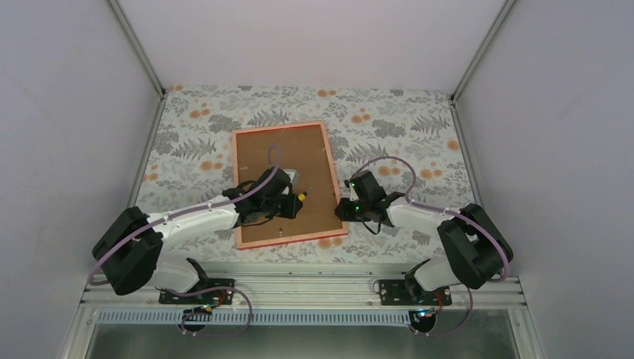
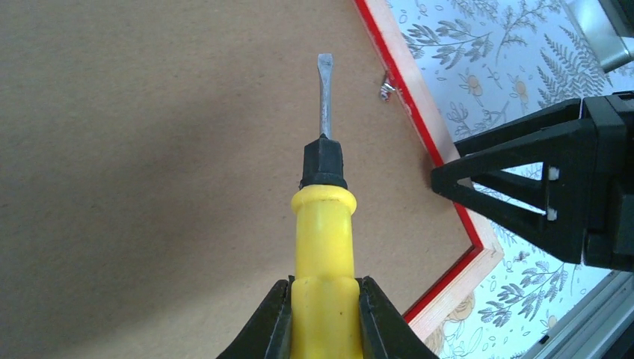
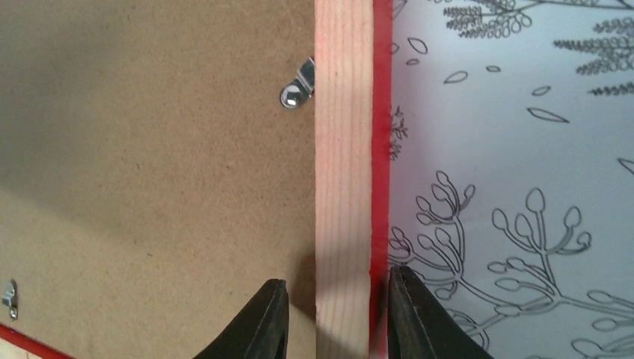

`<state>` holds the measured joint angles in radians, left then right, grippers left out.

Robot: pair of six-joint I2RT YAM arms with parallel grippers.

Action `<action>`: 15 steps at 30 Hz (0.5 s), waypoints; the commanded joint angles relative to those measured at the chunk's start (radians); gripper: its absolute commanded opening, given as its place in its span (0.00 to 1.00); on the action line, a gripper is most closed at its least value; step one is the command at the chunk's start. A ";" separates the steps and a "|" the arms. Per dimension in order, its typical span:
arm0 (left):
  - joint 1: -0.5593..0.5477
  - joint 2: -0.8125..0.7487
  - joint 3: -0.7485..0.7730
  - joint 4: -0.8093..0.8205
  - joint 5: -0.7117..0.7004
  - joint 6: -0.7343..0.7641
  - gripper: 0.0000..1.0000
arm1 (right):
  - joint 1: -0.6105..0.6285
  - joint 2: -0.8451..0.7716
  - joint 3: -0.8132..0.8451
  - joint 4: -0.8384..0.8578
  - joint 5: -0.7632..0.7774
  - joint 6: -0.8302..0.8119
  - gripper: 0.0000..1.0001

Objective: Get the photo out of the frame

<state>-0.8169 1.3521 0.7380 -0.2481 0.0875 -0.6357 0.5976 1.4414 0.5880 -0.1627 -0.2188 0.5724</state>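
The frame [image 1: 334, 179] lies face down on the table, its brown fibreboard backing [image 1: 280, 149] up. The photo is hidden under that backing. My left gripper [image 1: 290, 202] hovers over the backing's lower right part, shut on a yellow-handled screwdriver [image 2: 323, 247]. The screwdriver's flat blade [image 2: 324, 90] points toward a metal clip [image 2: 387, 90] at the right rail. My right gripper [image 3: 338, 299] straddles that wooden rail [image 3: 344, 149]. It is open: the outer finger [image 3: 411, 321] sits against the red edge, and the inner finger [image 3: 265, 321] stands clear over the backing.
A floral cloth [image 1: 396, 127] covers the table. White walls close in on three sides. A turned clip [image 3: 297, 88] sits by the rail ahead of my right gripper, and another clip [image 3: 9, 298] near the bottom rail. The metal mounting rail [image 1: 299, 288] runs along the near edge.
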 commanded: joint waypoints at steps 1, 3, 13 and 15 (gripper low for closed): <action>-0.030 0.039 0.049 0.044 0.016 0.020 0.02 | 0.013 -0.028 -0.005 -0.071 0.060 0.006 0.27; -0.046 0.058 0.061 0.051 0.020 0.023 0.02 | 0.013 -0.036 0.002 -0.073 0.093 0.000 0.28; -0.101 0.172 0.123 0.076 0.038 0.037 0.02 | 0.013 0.014 0.037 -0.043 0.084 -0.036 0.29; -0.104 0.188 0.130 0.078 0.040 0.039 0.02 | 0.013 0.020 0.042 -0.039 0.085 -0.040 0.29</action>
<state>-0.9104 1.5150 0.8318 -0.2001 0.1127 -0.6144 0.6022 1.4395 0.6071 -0.2119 -0.1513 0.5545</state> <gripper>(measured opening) 0.173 0.294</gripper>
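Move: The metal clip on the inner edge of the frame's right rail is about 9 cm to the right of the left hand, some 4 cm ahead and 7 cm below. From that hand, the near-right frame corner lies about 8 cm back and 12 cm right, the near-rail clip 8 cm back and 5 cm left. The right rail runs just under the right hand, between its fingers; the metal clip is about 7 cm ahead of this hand and 2 cm left. The metal clip on the right rail is approached by the screwdriver, which the left hand still grips: that hand swings about 5 cm right over the backing board, easing back and sinking roughly 1 cm each, and turns some 5 to 10 degrees clockwise. The right hand stays low at the rail, shifting about 1 cm right with its fingers still astride the wood. ##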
